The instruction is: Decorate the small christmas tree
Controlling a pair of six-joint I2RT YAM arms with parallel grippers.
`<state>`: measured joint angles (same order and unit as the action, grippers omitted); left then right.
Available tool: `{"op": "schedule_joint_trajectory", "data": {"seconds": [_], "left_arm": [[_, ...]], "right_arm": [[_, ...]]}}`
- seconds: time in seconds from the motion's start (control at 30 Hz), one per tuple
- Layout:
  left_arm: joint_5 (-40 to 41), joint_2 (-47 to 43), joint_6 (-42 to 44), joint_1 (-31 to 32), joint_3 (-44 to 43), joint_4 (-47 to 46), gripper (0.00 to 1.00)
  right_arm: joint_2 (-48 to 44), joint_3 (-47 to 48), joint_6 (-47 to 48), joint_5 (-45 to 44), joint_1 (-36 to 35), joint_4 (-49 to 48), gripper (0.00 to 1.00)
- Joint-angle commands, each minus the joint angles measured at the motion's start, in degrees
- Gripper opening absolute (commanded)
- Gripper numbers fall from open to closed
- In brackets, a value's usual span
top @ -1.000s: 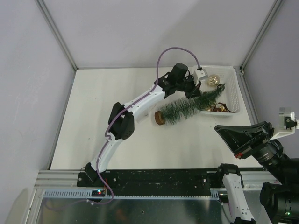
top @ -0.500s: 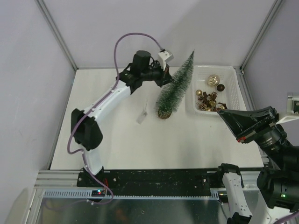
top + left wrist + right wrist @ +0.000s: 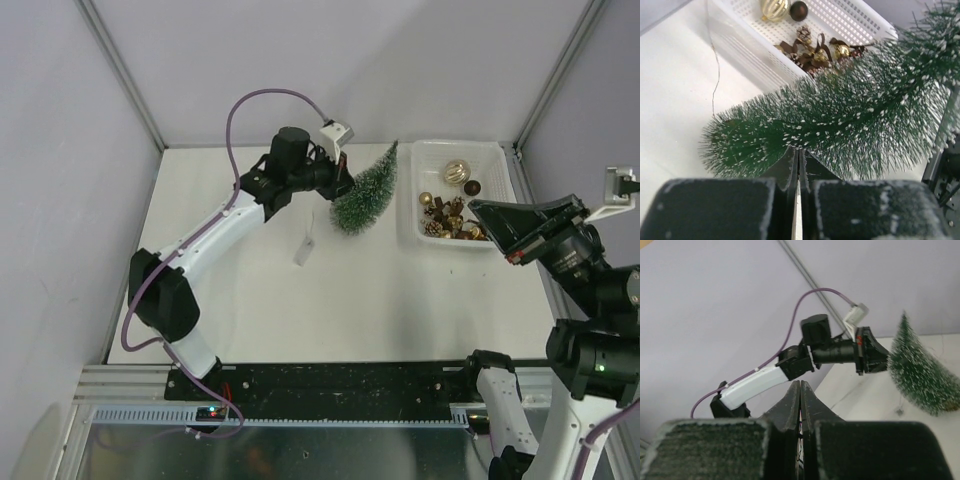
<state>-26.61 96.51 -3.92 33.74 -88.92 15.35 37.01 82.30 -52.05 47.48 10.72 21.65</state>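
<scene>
The small christmas tree (image 3: 365,192), frosted dark green, leans a little left of the white basket (image 3: 455,147), its tip pointing to the back. My left gripper (image 3: 346,188) is shut in the bristles of its left side, midway up. In the left wrist view the closed jaws (image 3: 799,150) vanish into the tree (image 3: 850,120), so the trunk is hidden. My right gripper (image 3: 474,207) hovers shut and empty above the basket's front right. The right wrist view looks past its closed tips (image 3: 800,385) at the tree (image 3: 917,375) and the left gripper (image 3: 885,357).
The basket holds a gold ball (image 3: 457,171), a dark ball (image 3: 472,187) and several small gold and brown ornaments (image 3: 445,215). A small white strip (image 3: 306,245) lies on the table left of the tree. Grey walls close in the table on three sides.
The left arm has lifted the tree from lying across the basket's edge, stood it up and carried it left. The right gripper has moved toward the back, over the basket.
</scene>
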Motion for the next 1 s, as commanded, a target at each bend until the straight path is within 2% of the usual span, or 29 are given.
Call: {"op": "schedule_joint_trajectory", "data": {"seconds": [0.0, 0.23, 0.43, 0.63, 0.87, 0.97], "left_arm": [[5.25, -2.27, -4.63, -0.52, -0.21, -3.53, 0.0], [7.73, -1.42, -9.95, -4.3, -0.18, -4.89, 0.0], [7.78, -2.21, -9.65, -7.16, 3.08, -5.56, 0.0], [7.22, -2.99, -8.97, -8.82, 3.96, -5.79, 0.0], [8.62, -3.01, -8.79, -9.81, 4.85, -6.7, 0.0], [9.87, -2.61, -9.54, -9.97, 4.59, -7.19, 0.0]], "right_arm": [[0.71, -4.28, 2.73, -4.27, -0.91, -2.36, 0.0], [5.9, -7.25, 16.54, -16.2, -5.67, 0.49, 0.0], [19.46, -6.76, 27.62, -31.26, -14.05, -5.99, 0.0], [30.97, -1.55, 33.51, -44.56, -13.51, -6.52, 0.0], [28.87, 0.91, 36.48, -51.62, -7.44, -1.47, 0.0], [25.7, 0.11, 37.28, -54.56, -7.68, 2.08, 0.0]]}}
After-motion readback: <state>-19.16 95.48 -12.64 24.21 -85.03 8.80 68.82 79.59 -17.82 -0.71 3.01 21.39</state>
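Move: The left hand's shut fingertips are at the left side of the leaning tree, whose middle lies about 4 cm ahead, 5 cm right and 9 cm below. The white pack is roughly 11 cm left, 3 cm back and 27 cm below. From the high right hand, the basket is about 39 cm ahead, 14 cm right and 50 cm down; the tree is some 28 cm ahead, 13 cm left and 35 cm below. Fingertips still at the tree's bristles, the shut left gripper draws left and forward about 10 cm at an even height, swinging some 20 degrees counter-clockwise. The empty right hand sweeps forward about 27 cm while sinking towards the basket, then veers right and rises slightly, turning clockwise all the while; its fingers stay shut. ##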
